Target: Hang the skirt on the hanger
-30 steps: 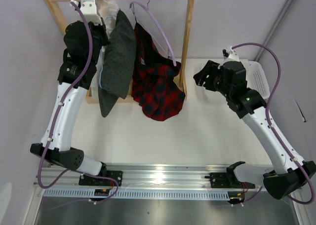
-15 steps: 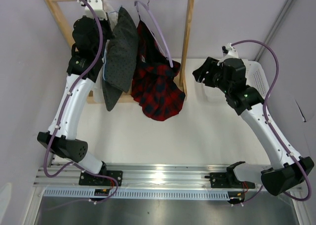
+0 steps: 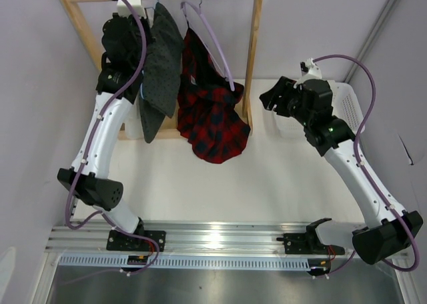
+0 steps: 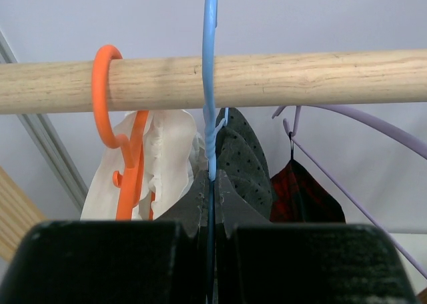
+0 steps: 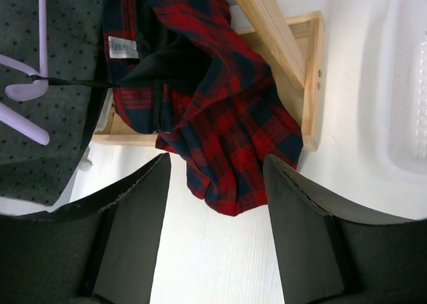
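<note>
The dark grey dotted skirt (image 3: 160, 64) hangs from the light-blue wire hanger (image 4: 210, 84), whose hook lies over the wooden rail (image 4: 320, 77). The skirt also shows in the left wrist view (image 4: 243, 157) and the right wrist view (image 5: 47, 137). My left gripper (image 3: 137, 14) is raised to the rail and is shut on the hanger's wire neck just below the hook (image 4: 212, 181). My right gripper (image 3: 277, 101) is open and empty, to the right of the rack, above the table; in its own view (image 5: 217, 184) it faces the plaid garment.
A red-and-black plaid garment (image 3: 213, 117) hangs on a lilac hanger (image 3: 213, 37) right of the skirt. An orange hanger (image 4: 107, 97) with a white frilly dress (image 4: 167, 157) hangs left of it. The rack's wooden post (image 3: 252, 57) and a white basket (image 3: 350, 111) stand at the right.
My left arm has moved the hanger and skirt slightly forward at the rail. My right gripper has moved slightly forward.
</note>
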{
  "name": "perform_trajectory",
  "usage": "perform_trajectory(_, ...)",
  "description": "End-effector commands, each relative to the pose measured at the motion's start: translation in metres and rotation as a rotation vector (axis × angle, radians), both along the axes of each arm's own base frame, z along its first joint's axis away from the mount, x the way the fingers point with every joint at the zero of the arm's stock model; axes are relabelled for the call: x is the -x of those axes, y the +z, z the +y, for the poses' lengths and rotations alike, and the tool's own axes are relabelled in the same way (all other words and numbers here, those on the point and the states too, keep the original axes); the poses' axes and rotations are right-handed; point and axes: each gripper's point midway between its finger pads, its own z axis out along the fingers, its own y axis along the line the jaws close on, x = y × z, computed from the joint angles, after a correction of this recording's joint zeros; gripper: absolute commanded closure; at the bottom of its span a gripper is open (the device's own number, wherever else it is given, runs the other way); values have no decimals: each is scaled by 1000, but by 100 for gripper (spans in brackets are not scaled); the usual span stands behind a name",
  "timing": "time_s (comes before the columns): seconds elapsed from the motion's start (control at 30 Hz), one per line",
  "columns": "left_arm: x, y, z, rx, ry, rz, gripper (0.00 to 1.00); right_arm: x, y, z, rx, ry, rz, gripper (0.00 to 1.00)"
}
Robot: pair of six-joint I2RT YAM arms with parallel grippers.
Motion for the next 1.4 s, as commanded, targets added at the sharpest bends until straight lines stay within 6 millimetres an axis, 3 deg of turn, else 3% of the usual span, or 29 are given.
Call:
perform_trajectory(0.0,11,58,15,36,45,-186,100,-4,15,3,-17,26,-67,37)
perform_trajectory(0.37,-14,44,12,-1,63,-167,100,-8,5,1,-21,33,-51,37)
perform_trajectory(0.6,-30,14,11,0,26,-86,100,-10,-2,-5,-26,23,-45,37)
perform_trajectory(0.97,-26,-18,3,-16,-38,3,99,-12,-14,-6,-39,24,-30,37)
perform_trajectory(1.03,-26,-27,1,-10,-46,16,94,-12,-13,-6,-41,24,-32,37)
perform_trajectory(1.13,-18,-23,2,-1,-53,0,85,-12,-13,-6,-43,23,-32,37)
perform_trajectory(1.17,-17,-23,2,-1,-53,2,77,-13,-14,-6,-40,22,-30,37)
perform_trajectory(1.27,-10,-16,2,9,-59,-7,65,-12,-15,-7,-39,21,-25,37)
perform_trajectory(1.37,-2,-7,1,10,-78,-19,60,-12,-13,-8,-40,16,-26,37)
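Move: Just ahead of the left hand, which already pinches the blue hanger below its hook, runs the rack's bar, about 3 cm farther out and 6 cm higher. The orange hanger's hook sits some 6 cm to the left there, at the bar's distance and a little lower; the purple hanger's hook is on the bar roughly 19 cm to the right. The skirt hangs about 18 cm beneath the hand, 4 cm to its right. From the right hand, that spot of bar lies about 35 cm left, 15 cm ahead and 25 cm up. Carrying the blue hanger's hook over the bar, the left hand goes forward and down together, about 4 cm each way, to set it to the right of the orange hook. Then it opens the fingers, letting go of the hanger's wire while easing back some 1.5 cm. The empty, open right hand sinks nearly 3 cm, clear of the clothes. ##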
